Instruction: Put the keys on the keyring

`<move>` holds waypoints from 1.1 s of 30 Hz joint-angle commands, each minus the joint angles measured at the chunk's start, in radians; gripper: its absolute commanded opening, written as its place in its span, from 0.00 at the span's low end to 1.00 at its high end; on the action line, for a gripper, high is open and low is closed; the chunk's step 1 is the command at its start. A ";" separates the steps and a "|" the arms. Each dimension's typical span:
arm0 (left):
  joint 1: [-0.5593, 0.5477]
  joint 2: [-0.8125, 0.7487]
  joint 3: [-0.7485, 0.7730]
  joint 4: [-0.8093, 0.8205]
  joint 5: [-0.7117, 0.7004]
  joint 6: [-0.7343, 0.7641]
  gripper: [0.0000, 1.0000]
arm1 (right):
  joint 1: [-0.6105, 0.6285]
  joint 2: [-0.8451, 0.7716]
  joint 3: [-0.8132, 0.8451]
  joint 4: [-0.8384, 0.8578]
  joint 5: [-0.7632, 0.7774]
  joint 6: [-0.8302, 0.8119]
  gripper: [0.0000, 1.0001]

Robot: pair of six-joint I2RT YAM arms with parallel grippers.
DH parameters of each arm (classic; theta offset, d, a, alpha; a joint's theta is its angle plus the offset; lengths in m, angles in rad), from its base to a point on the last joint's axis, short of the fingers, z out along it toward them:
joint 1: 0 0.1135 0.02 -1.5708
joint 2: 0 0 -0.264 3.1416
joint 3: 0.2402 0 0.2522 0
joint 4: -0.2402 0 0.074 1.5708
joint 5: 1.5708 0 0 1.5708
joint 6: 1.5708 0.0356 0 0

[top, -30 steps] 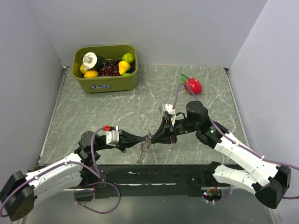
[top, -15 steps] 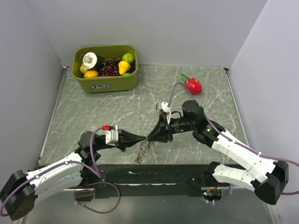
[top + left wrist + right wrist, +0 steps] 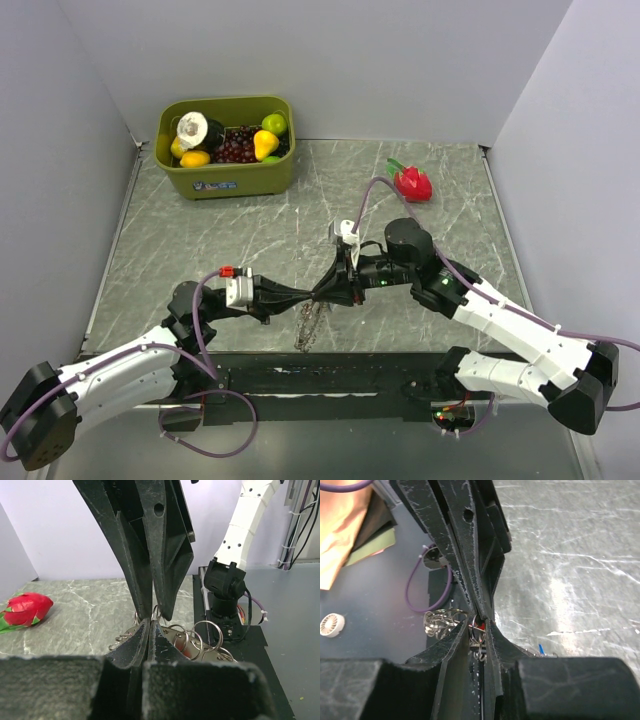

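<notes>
My two grippers meet tip to tip high above the table. The left gripper [image 3: 310, 296] [image 3: 150, 623] is shut on a thin wire ring of the keyring [image 3: 308, 325]. The rest of that ring bunch [image 3: 196, 639] hangs below and beside it. The right gripper [image 3: 321, 295] [image 3: 479, 625] comes in from the opposite side. Its jaws stand a narrow gap apart, and a ring and a red key head [image 3: 481, 625] fill that gap. More rings [image 3: 440, 620] fan out to its left. A blue key [image 3: 540, 649] hangs with the bunch.
A green bin [image 3: 230, 182] of toy fruit stands at the back left. A red dragon fruit [image 3: 412, 183] [image 3: 25, 609] lies at the back right. A black strip [image 3: 330, 376] runs along the near edge, with the right arm's base [image 3: 225, 600] on it.
The right gripper has slid left and lowered until its tips meet the left gripper's tips. The left gripper has held still, and the ring bunch still hangs below.
</notes>
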 commanded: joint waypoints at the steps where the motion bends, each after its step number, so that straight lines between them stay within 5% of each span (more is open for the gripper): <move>1: -0.005 -0.022 0.052 0.094 0.011 -0.005 0.01 | 0.012 -0.022 0.026 -0.005 0.120 -0.028 0.26; 8: -0.005 -0.030 0.047 0.109 0.027 -0.016 0.01 | 0.014 -0.056 0.011 -0.002 0.238 -0.008 0.02; 17: -0.005 -0.025 0.090 0.022 0.053 0.021 0.01 | 0.014 -0.065 0.054 -0.065 0.301 -0.048 0.00; 21: -0.005 -0.048 0.150 -0.246 0.050 0.125 0.02 | 0.014 -0.007 0.121 -0.174 0.272 -0.108 0.00; 27: -0.005 -0.042 0.329 -0.693 -0.047 0.304 0.37 | 0.014 0.027 0.184 -0.298 0.288 -0.152 0.00; 33: -0.005 0.112 0.544 -1.046 0.014 0.433 0.48 | 0.014 0.064 0.224 -0.363 0.239 -0.171 0.00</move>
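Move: Between the two facing grippers hangs the keyring, its middle roughly 3 cm back and 5 cm below the left hand, which still pinches its upper part. From the right hand, whose slightly parted fingers already surround a small ring of it, the keyring's middle lies about 3 cm back and 6 cm down. The right fingertips stand some 2 cm to the right of the left hand, level fore and aft and about 1 cm higher. Taking over the keyring, the right fingers shut on the small ring while both hands ease slightly forward; only then does the left gripper open about halfway and come free, rising some 4 cm and going nearly 3 cm forward. The right hand carries the ring forward, down and to its right, about 3 cm forward and 3 down, and both hands tip their fingers down about 15 degrees. ##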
